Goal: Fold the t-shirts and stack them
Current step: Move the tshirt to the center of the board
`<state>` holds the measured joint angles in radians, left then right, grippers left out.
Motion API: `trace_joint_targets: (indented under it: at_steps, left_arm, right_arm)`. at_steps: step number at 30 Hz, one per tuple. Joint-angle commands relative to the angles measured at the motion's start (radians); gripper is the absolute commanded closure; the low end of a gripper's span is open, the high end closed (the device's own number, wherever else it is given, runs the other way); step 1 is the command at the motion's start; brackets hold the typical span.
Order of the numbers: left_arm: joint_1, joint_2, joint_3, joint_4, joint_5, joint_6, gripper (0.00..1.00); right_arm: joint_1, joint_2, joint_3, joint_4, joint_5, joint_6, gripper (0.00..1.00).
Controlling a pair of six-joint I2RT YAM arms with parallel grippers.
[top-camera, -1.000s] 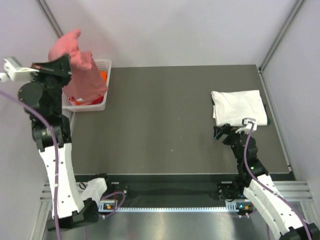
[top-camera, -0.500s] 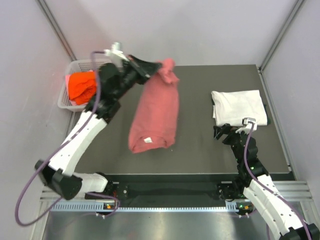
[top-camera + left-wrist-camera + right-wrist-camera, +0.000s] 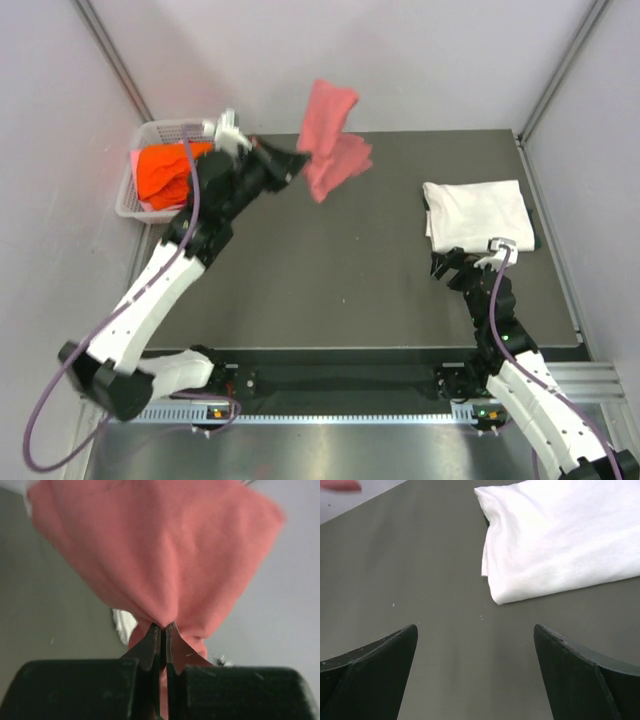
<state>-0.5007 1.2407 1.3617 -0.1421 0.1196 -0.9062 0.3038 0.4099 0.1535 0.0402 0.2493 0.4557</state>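
My left gripper is shut on the pink-red t-shirt, which flies bunched in the air above the table's far edge. In the left wrist view the cloth billows out from the pinched fingertips. A folded white t-shirt lies flat at the right of the table. My right gripper hangs open just in front of its near left corner, with nothing between its fingers; that white shirt fills the upper right of its wrist view. An orange t-shirt sits in the basket.
A white mesh basket stands at the far left, beside the table's edge. The dark table is walled in by pale panels at the back and both sides. A metal rail runs along the near edge by the arm bases.
The left arm swung the pink-red t-shirt from over the basket out across the table, then flicked it up and back toward the far edge. The right arm stayed still.
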Motion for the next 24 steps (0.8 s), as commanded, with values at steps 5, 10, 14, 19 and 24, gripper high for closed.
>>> trace_joint_targets:
  at_steps: [5,10,14,19,24]
  left_arm:
    - [-0.006,-0.305,-0.899,0.156,0.044,-0.07,0.72]
    - [-0.009,-0.53,-0.917,-0.163,-0.144,0.065,0.24]
    - [-0.009,-0.604,-0.863,-0.28,-0.208,0.121,0.19]
    - [-0.009,-0.545,-0.806,-0.315,-0.202,0.15,0.2]
    - [-0.007,-0.512,-0.779,-0.355,-0.235,0.156,0.24]
  right_arm:
    - [0.0,-0.036,0.027,-0.01,0.085,0.018,0.0]
    - [0.001,0.151,0.213,-0.129,0.102,0.003,0.06]
    - [-0.002,0.413,0.391,-0.18,0.032,-0.046,0.1]
    - [-0.006,0.794,0.654,-0.285,-0.021,-0.094,0.28]
    - [-0.015,1.064,0.849,-0.335,-0.102,-0.114,0.41]
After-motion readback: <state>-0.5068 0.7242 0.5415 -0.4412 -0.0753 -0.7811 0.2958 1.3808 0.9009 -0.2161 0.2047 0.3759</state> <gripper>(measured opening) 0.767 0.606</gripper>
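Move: High over the left-middle of the board, the left hand holds the pink t-shirt; the bare spot to lay it on is some 40 cm below, roughly level fore and aft and 5 cm left. From that hand the basket is 15 cm ahead, 37 left, 36 below; the white t-shirt 7 ahead, 38 right, 41 below. From the right hand the bare spot is 9 ahead, 31 left, 12 below, and the white t-shirt 15 ahead, 13 right, 11 below. Swinging the pink t-shirt fast down to the board, the left hand drops about 35 cm while drawing back and left, tips its fingers down and opens on the way to let go, then lifts some 8 cm clear. The right hand later reaches 11 cm forward and slightly left, past the white t-shirt's left edge, fingers tilting down and part closing on nothing. ##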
